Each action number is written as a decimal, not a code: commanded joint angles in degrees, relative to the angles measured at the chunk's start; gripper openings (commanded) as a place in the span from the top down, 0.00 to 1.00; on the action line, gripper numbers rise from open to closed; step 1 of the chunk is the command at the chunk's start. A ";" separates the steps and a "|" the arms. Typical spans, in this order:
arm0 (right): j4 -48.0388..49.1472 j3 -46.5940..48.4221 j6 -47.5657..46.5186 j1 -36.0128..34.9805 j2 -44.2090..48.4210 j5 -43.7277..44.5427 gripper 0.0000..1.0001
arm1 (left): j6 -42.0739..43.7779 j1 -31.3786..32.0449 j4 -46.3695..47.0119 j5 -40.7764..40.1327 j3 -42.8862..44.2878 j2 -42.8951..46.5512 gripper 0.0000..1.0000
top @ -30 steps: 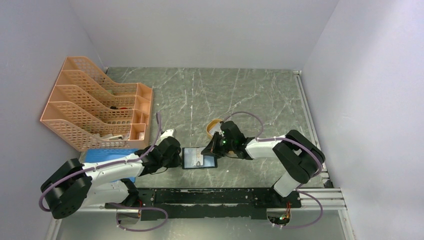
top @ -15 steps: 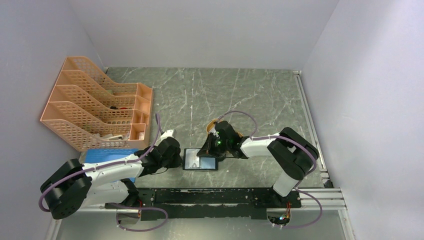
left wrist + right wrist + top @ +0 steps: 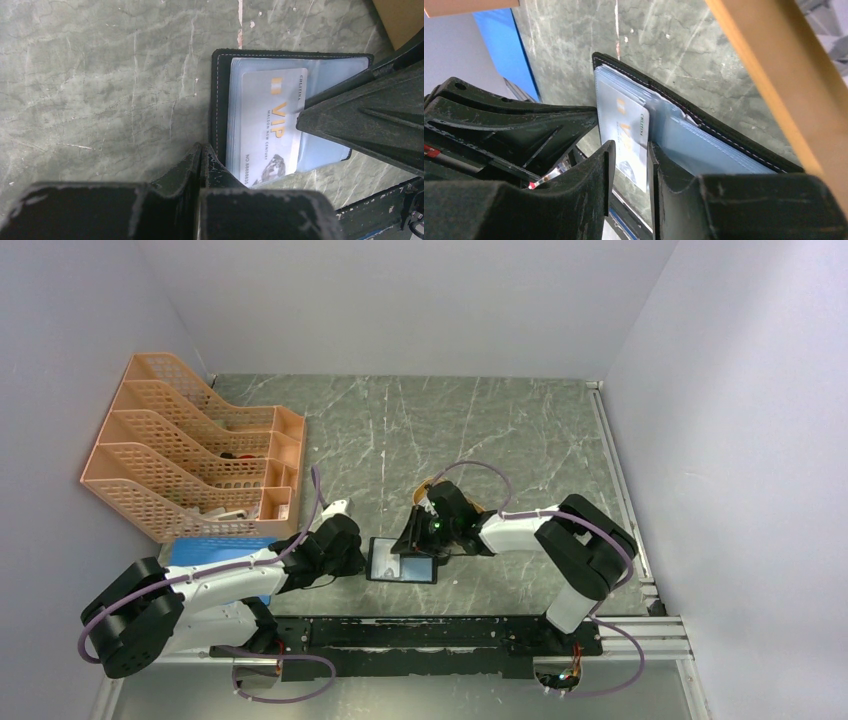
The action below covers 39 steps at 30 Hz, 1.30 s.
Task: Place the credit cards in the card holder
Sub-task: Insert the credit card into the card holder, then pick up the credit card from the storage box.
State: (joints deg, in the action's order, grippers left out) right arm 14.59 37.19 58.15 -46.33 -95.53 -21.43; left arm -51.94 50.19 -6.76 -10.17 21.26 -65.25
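The black card holder [image 3: 401,560] lies open on the marbled table, its bluish pockets [image 3: 325,75] facing up. A white VIP credit card [image 3: 270,127] sits partly tucked into the top pocket, its right edge at the pocket's mouth. Other credit cards are not in view. My left gripper [image 3: 202,152] is shut, its tips resting at the holder's left edge [image 3: 215,100] with nothing seen between them. My right gripper [image 3: 630,162] stands over the card [image 3: 631,135] with its jaws a little apart, one finger [image 3: 599,170] on either side of the card's edge, not pinching it.
An orange oval tray [image 3: 428,486] lies just behind the right gripper; its rim [image 3: 774,80] crosses the right wrist view. A peach mesh file organiser [image 3: 190,455] stands at the back left. A flat blue pad [image 3: 215,548] lies under the left arm.
My right gripper slid a little left over the holder, then its jaws parted and let go of the card. The left gripper and holder stayed put.
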 commanded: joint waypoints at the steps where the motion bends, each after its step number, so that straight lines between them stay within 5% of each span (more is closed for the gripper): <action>1: 0.05 2.78 -0.05 -0.92 -1.13 -1.22 0.66 | -0.27 0.16 -2.12 2.29 -1.83 -0.63 0.95; 20: -4.85 11.43 -0.90 -2.72 -5.93 0.58 0.66 | -0.75 -0.20 -15.38 -8.87 2.32 5.59 0.94; 25: -12.24 12.43 -4.08 -2.72 -1.78 4.00 0.57 | 0.31 -0.32 -17.54 -10.22 4.65 6.14 0.87; 29: -18.95 13.58 -7.12 -2.52 3.47 5.65 0.49 | 1.17 -0.28 -20.34 -11.31 7.35 7.00 0.71; 31: -23.24 15.20 -9.03 -2.54 6.58 7.38 0.48 | 1.76 -0.32 -22.69 -11.77 9.33 8.09 0.56; 35: -32.28 16.36 -11.83 -1.40 15.80 21.08 0.46 | 4.12 -0.27 -26.91 -13.31 13.69 12.85 0.35; 37: -32.24 12.88 -10.54 1.63 20.95 27.11 0.39 | 6.04 -0.28 -26.76 -13.75 14.47 15.99 0.27; 39: -27.44 7.15 -8.04 7.63 25.22 24.25 0.33 | 7.78 -0.27 -25.91 -14.09 14.56 18.42 0.18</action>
State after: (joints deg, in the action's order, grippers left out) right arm -11.79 51.11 48.93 -46.65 -77.60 -5.19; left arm -48.51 50.17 -30.68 -21.58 33.76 -51.33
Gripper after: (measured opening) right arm 0.624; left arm 0.747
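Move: The credit card lies in the holder's left pocket with its right edge under the open right fingertips; its middle is about 3 cm left of the right hand, 1 cm back and 1 cm lower. The open card holder's middle is 1 cm left of that hand and 2 cm back; the yellow tray is about 11 cm ahead and 11 cm right of it. From the shut left fingers, at the holder's left edge, the holder's middle is 8 cm right and 1 cm ahead, the card 5 cm right and 1 cm ahead. Push the card's right edge leftward with the part-open right fingertips, about 4 cm and slightly forward, to drive it into the pocket, while the closed left fingertips stay by the holder's left edge and shift left with it, rolling some 10 degrees. Then lift both grippers clear, opening the left wide and the right further; carry the right about 11 cm up, swinging right and forward as its fingers tip upward. ##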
